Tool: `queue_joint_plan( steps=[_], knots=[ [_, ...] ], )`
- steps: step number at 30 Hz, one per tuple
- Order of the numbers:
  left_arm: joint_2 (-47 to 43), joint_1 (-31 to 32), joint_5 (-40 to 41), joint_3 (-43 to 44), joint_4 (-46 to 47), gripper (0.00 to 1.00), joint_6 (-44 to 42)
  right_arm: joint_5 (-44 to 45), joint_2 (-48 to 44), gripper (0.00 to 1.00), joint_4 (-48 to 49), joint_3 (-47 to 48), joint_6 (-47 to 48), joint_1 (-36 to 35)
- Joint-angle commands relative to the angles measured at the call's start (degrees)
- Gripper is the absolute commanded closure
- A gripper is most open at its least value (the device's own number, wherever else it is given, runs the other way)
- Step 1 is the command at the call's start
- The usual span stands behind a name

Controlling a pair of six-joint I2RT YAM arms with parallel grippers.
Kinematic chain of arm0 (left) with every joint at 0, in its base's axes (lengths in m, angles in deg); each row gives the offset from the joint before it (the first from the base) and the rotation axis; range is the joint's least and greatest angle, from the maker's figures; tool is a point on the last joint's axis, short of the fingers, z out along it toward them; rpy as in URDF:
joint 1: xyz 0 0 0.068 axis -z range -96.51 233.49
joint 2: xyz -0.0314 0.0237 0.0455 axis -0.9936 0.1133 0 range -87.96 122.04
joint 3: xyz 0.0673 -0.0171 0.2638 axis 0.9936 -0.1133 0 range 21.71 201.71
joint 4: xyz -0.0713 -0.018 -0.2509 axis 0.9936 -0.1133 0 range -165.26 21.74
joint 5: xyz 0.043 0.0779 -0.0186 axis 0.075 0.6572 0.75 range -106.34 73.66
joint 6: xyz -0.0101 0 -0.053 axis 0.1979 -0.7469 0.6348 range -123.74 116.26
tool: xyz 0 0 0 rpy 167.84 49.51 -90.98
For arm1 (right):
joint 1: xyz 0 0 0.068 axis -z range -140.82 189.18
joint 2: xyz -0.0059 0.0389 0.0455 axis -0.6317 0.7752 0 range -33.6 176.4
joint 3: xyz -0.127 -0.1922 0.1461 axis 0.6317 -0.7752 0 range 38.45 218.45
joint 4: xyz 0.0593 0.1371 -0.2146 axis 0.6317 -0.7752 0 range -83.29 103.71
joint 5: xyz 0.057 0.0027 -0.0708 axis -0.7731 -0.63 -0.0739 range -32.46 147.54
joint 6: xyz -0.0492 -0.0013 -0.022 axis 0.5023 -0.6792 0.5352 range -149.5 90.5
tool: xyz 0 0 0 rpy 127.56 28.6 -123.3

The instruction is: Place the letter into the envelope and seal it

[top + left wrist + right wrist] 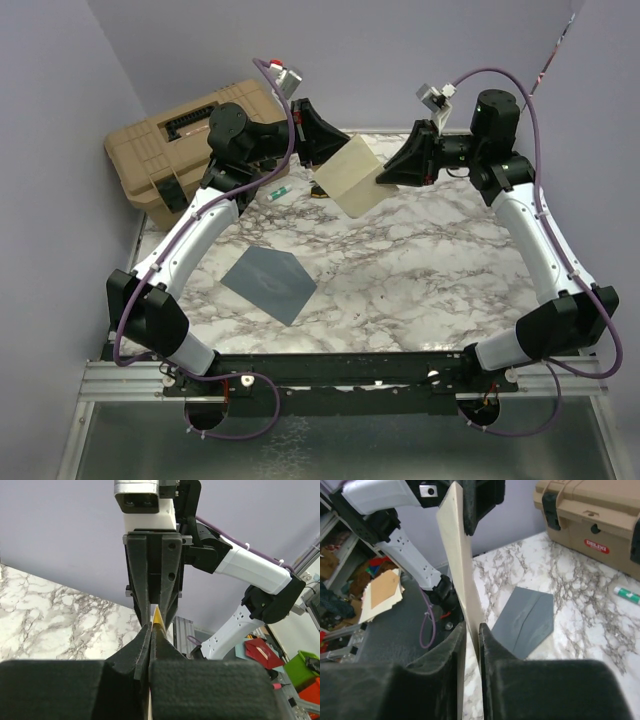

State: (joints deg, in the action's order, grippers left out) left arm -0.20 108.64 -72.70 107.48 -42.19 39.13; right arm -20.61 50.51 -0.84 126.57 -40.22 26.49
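Note:
The cream-tan letter [350,177] hangs tilted in the air over the far middle of the marble table, held between both arms. My left gripper [320,165] is shut on its left edge; in the left wrist view only a yellow sliver of the letter [157,616] shows between the closed fingertips of the left gripper [151,627]. My right gripper [385,176] straddles the opposite edge. In the right wrist view the letter [460,570] runs between the fingers of the right gripper [472,630], with a narrow gap still showing. The blue-grey envelope [270,282] [527,620] lies flat below, flap open.
A tan toolbox [185,140] [590,510] stands at the back left corner. A small white and green tube [278,192] [627,595] lies on the marble table [430,270] near it. Purple walls close in at the back and both sides.

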Motion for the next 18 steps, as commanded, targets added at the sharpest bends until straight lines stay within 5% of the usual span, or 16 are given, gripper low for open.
queue_joint_plan(
  steps=[1, 3, 5, 7, 10, 15, 18],
  knots=[
    [0.28, -0.15, 0.02, 1.58, 1.38, 1.00, 0.12, -1.99, -1.69, 0.94, -1.93, 0.03, 1.06, -0.14],
    [0.17, -1.15, 0.02, 1.69, 0.03, 0.97, -0.98, -1.27, -2.05, 0.99, -2.02, 0.13, 1.15, -0.14],
    [-0.07, -3.80, -0.32, 4.98, -14.28, 0.77, -10.36, -0.51, -2.36, 1.00, -3.09, 0.32, 1.70, -0.14],
    [-0.74, -6.38, 8.04, 9.57, -34.92, 0.56, -27.52, 0.91, -2.33, 1.00, -5.81, 0.95, 3.47, -0.14],
    [-3.35, -7.76, 22.07, 7.88, -44.28, 0.34, -38.99, 4.41, -2.05, 1.00, -9.13, 2.03, 4.49, -0.13],
    [-4.57, -7.83, 40.34, 6.94, -46.76, 0.26, -40.85, 24.25, -0.58, 1.00, -14.53, 5.18, 3.84, -0.14],
    [-3.78, -7.81, 40.76, 10.11, -46.52, 0.26, -38.95, 24.97, 0.65, 1.00, -16.63, 6.84, 4.82, -0.14]
  ],
)
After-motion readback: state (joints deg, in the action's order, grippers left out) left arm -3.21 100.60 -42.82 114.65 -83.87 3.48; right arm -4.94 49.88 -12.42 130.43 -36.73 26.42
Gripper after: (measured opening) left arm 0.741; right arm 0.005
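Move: The folded letter, already held along its upper left edge by the left hand, has its middle about 4 cm right of that hand, 1 cm back and 6 cm below. From the right hand, still closing around the opposite edge, it lies some 5 cm left, 1 cm ahead and level. The grey envelope is about 16 cm left of the left hand, 6 cm back and 45 cm down; the blue pliers are some 22 cm ahead of that hand, 0 cm sideways, 46 cm below. The letter passes to the right hand, whose fingers finish closing and pinch its right-hand edge; only then does the left hand open wide, let go, and draw off roughly 15 cm forward and left towards the toolbox, sinking 6 cm and turning about 40 degrees counter-clockwise. Keeping its pinch, the right hand then carries the letter 3 cm forward and turns some 15 degrees clockwise. ##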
